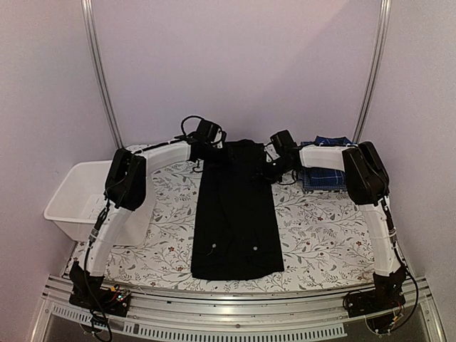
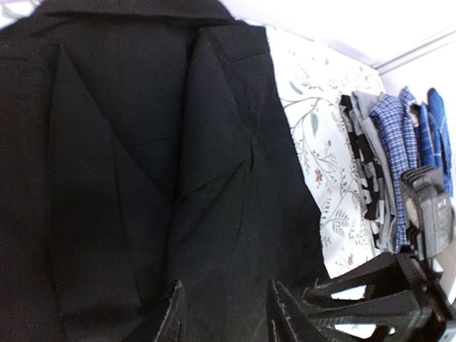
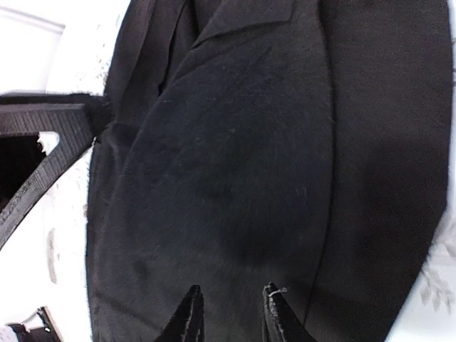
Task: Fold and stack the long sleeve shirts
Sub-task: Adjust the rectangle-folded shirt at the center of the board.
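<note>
The black long sleeve shirt (image 1: 237,214) lies folded into a long narrow strip down the middle of the table, collar end at the back. My left gripper (image 1: 214,148) hovers at its far left corner and my right gripper (image 1: 273,164) at its far right corner. In the left wrist view the left gripper (image 2: 224,303) has its fingers apart over the black cloth (image 2: 157,164), nothing pinched. The right gripper (image 3: 231,299) is likewise parted above the shirt (image 3: 235,164). A folded blue plaid shirt (image 1: 324,174) lies at the back right.
A white plastic basket (image 1: 75,203) stands at the table's left edge. Beside the black shirt sits a stack of folded clothes (image 2: 388,157), blue plaid and grey-black pieces. The floral tablecloth (image 1: 313,235) shows on both sides of the shirt.
</note>
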`<state>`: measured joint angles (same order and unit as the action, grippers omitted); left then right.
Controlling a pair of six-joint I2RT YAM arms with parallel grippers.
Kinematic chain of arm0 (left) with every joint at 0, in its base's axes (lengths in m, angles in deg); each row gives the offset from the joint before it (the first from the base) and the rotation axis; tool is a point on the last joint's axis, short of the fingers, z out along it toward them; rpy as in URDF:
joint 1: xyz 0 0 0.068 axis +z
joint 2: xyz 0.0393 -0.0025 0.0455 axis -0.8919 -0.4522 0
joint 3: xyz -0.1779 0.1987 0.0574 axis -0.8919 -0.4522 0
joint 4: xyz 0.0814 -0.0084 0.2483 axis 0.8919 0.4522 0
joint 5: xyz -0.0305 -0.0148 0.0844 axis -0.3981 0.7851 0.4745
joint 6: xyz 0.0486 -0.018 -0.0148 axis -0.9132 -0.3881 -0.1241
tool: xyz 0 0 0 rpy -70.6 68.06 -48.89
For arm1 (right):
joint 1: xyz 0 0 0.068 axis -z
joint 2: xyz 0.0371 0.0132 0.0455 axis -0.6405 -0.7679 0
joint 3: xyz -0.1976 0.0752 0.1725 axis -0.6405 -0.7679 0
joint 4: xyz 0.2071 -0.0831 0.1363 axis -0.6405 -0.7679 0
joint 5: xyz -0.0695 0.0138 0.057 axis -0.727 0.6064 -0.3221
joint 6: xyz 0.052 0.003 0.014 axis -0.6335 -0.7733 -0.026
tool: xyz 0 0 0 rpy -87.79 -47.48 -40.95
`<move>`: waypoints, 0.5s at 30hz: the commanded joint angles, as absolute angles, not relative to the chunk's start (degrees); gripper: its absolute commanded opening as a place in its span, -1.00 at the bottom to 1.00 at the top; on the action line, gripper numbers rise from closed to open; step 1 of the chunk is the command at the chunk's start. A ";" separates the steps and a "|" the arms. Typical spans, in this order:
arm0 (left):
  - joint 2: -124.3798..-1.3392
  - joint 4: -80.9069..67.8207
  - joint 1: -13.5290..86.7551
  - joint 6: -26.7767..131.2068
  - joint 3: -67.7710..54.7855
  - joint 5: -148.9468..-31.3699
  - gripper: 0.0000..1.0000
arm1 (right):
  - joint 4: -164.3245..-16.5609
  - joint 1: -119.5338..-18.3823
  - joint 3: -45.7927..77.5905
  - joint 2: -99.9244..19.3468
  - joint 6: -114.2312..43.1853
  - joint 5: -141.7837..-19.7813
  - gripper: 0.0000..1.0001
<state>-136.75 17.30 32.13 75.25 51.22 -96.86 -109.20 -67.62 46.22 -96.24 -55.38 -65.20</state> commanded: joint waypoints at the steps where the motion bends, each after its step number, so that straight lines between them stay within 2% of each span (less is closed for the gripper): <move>1: -120.20 17.77 30.72 71.93 41.11 -94.41 -0.16 | -111.22 -67.56 41.47 -83.84 -54.15 -67.95 -0.35; 4: -107.95 13.96 28.48 70.95 24.91 -92.27 -0.03 | -109.98 -67.97 35.39 -77.78 -54.24 -70.17 -0.17; 7: -96.72 10.76 26.73 71.19 11.74 -91.34 0.02 | -108.44 -68.75 28.66 -70.81 -54.56 -73.30 -0.05; 15: -70.53 6.93 22.82 73.86 -14.76 -89.49 0.18 | -104.06 -77.36 10.11 -50.27 -60.07 -86.66 0.30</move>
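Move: The black shirt's middle lies some 18 cm back of the left hand, about 3 cm to its right and 5 cm below it. From the right hand the shirt's middle is about 12 cm back, 7 cm to the left and 3 cm below. The white basket stands roughly 35 cm to the left of the left hand and 16 cm back, and the stack of folded shirts about 19 cm to the right of the right hand and 4 cm farther out. Both hands pull away from the upper part of the black shirt: the left hand goes up first, then sweeps back, about 20 cm back and 17 cm up in all and a little left towards the basket, while the right hand goes about 14 cm up and 10 cm back, drifting right. Their part-open fingers spread plainly wider, both wrists tip up by some 10 to 15 degrees, and at the end neither hand touches the cloth. ##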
